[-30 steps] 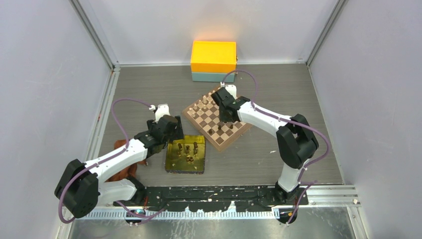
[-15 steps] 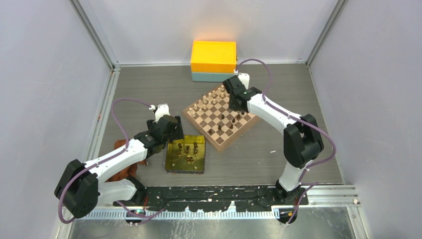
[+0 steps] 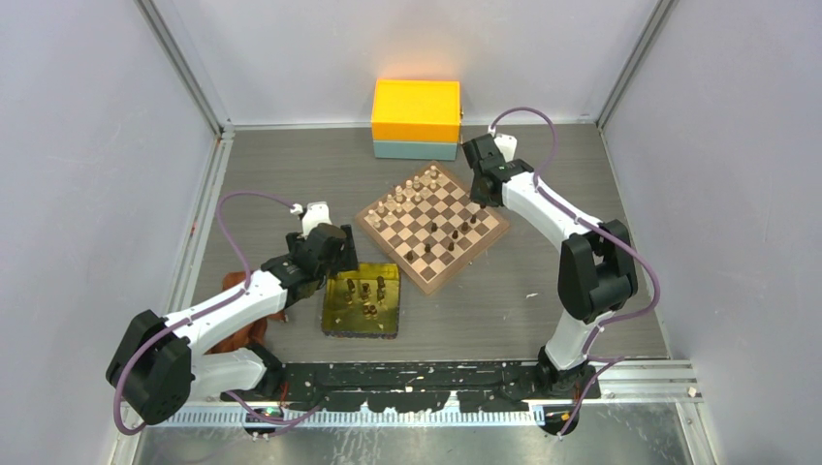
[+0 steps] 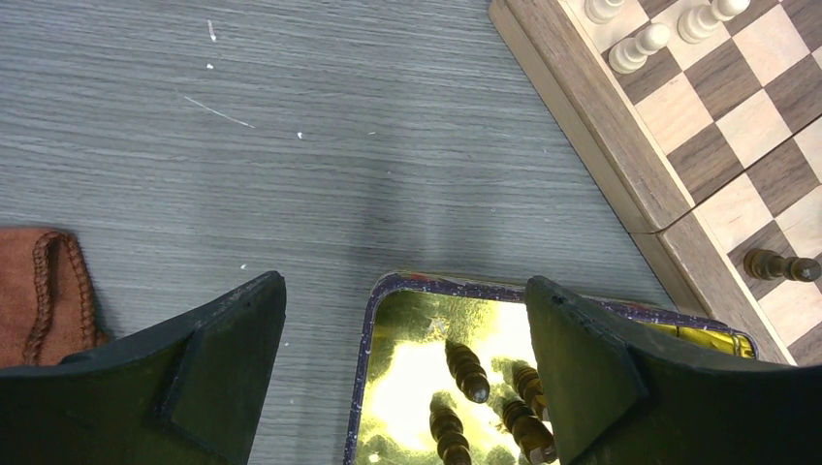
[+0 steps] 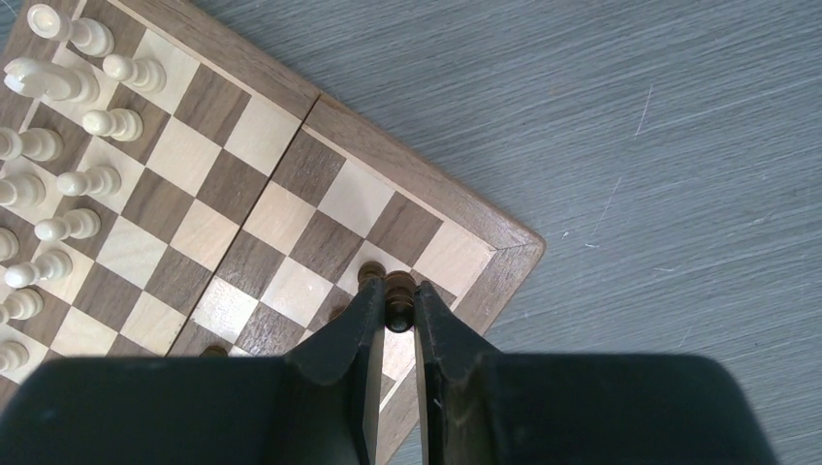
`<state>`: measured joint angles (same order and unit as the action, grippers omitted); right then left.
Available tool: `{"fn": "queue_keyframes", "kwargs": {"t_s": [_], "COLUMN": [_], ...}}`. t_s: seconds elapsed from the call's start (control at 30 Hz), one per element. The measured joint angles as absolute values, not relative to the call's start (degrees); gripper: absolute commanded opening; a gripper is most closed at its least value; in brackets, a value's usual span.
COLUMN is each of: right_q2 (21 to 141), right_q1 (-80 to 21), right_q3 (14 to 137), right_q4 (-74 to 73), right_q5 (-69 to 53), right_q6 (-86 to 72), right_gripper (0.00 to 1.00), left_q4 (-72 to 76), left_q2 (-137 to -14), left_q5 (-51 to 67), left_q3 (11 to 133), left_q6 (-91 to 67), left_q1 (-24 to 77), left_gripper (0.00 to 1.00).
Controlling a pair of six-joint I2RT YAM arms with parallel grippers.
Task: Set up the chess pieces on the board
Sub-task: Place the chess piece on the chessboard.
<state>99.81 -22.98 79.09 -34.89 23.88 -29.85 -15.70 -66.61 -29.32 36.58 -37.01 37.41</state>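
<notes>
The checkered board (image 3: 432, 225) lies tilted at mid-table. My right gripper (image 5: 395, 308) is shut on a dark-brown chess piece (image 5: 398, 296), held over the board's right corner (image 5: 485, 254); in the top view it (image 3: 480, 199) hangs at that corner. Another dark piece (image 5: 369, 274) stands just beside the held one. Dark pieces (image 3: 451, 235) dot the board's near-right side. My left gripper (image 4: 402, 373) is open above the gold tray's corner (image 4: 373, 320); several dark pieces (image 4: 467, 371) lie in it. In the top view, my left gripper (image 3: 334, 254) hovers at the tray's far left edge.
Pale beige chessmen (image 3: 405, 197) line the board's far-left side (image 5: 68, 145). A yellow and teal box (image 3: 416, 118) stands at the back. A brown pouch (image 4: 44, 291) lies left of the tray. The gold tray (image 3: 334, 315) sits near the board's front-left.
My right arm has swung from the board's middle out to its right corner, carrying the dark piece. The left arm has stayed still.
</notes>
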Motion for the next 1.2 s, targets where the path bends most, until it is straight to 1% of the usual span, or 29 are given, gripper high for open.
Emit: {"fn": "queue_keyframes", "kwargs": {"t_s": [0.47, 0.87, 1.2], "right_q2": [105.4, 107.8, 109.6], "right_q1": [-21.6, -20.4, -19.8], "right_q3": [79.5, 80.6, 81.5], "right_q4": [-34.8, -34.3, -33.8], "right_q5": [22.7, 21.5, 20.5], "right_q6": [-29.6, -29.6, -29.4], "right_gripper": [0.12, 0.12, 0.15], "left_q4": [-15.0, -14.8, -14.7], "left_q2": [-66.6, -66.6, -66.8], "left_q5": [-29.3, -29.3, -29.3], "left_q3": [36.6, 36.1, 36.1], "left_q6": [-37.0, -37.0, -37.0], "left_q1": [37.4, 37.4, 37.4], "left_gripper": [0.94, 0.94, 0.94]}}
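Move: The right hand holds a dark chess piece; its square, beside the right corner of the chessboard, lies about 1 cm ahead, 1 cm right and 7 cm below. The nearest dark pawn stands roughly 1 cm back and 1 cm left; the next one about 2 cm back and 3 cm left. The board corner is some 7 cm right and 1 cm back. From the left hand the square lies about 12 cm ahead and 32 cm right. Keeping its pinch on the dark piece, the right hand sinks about 5.5 cm towards the near-corner square. ##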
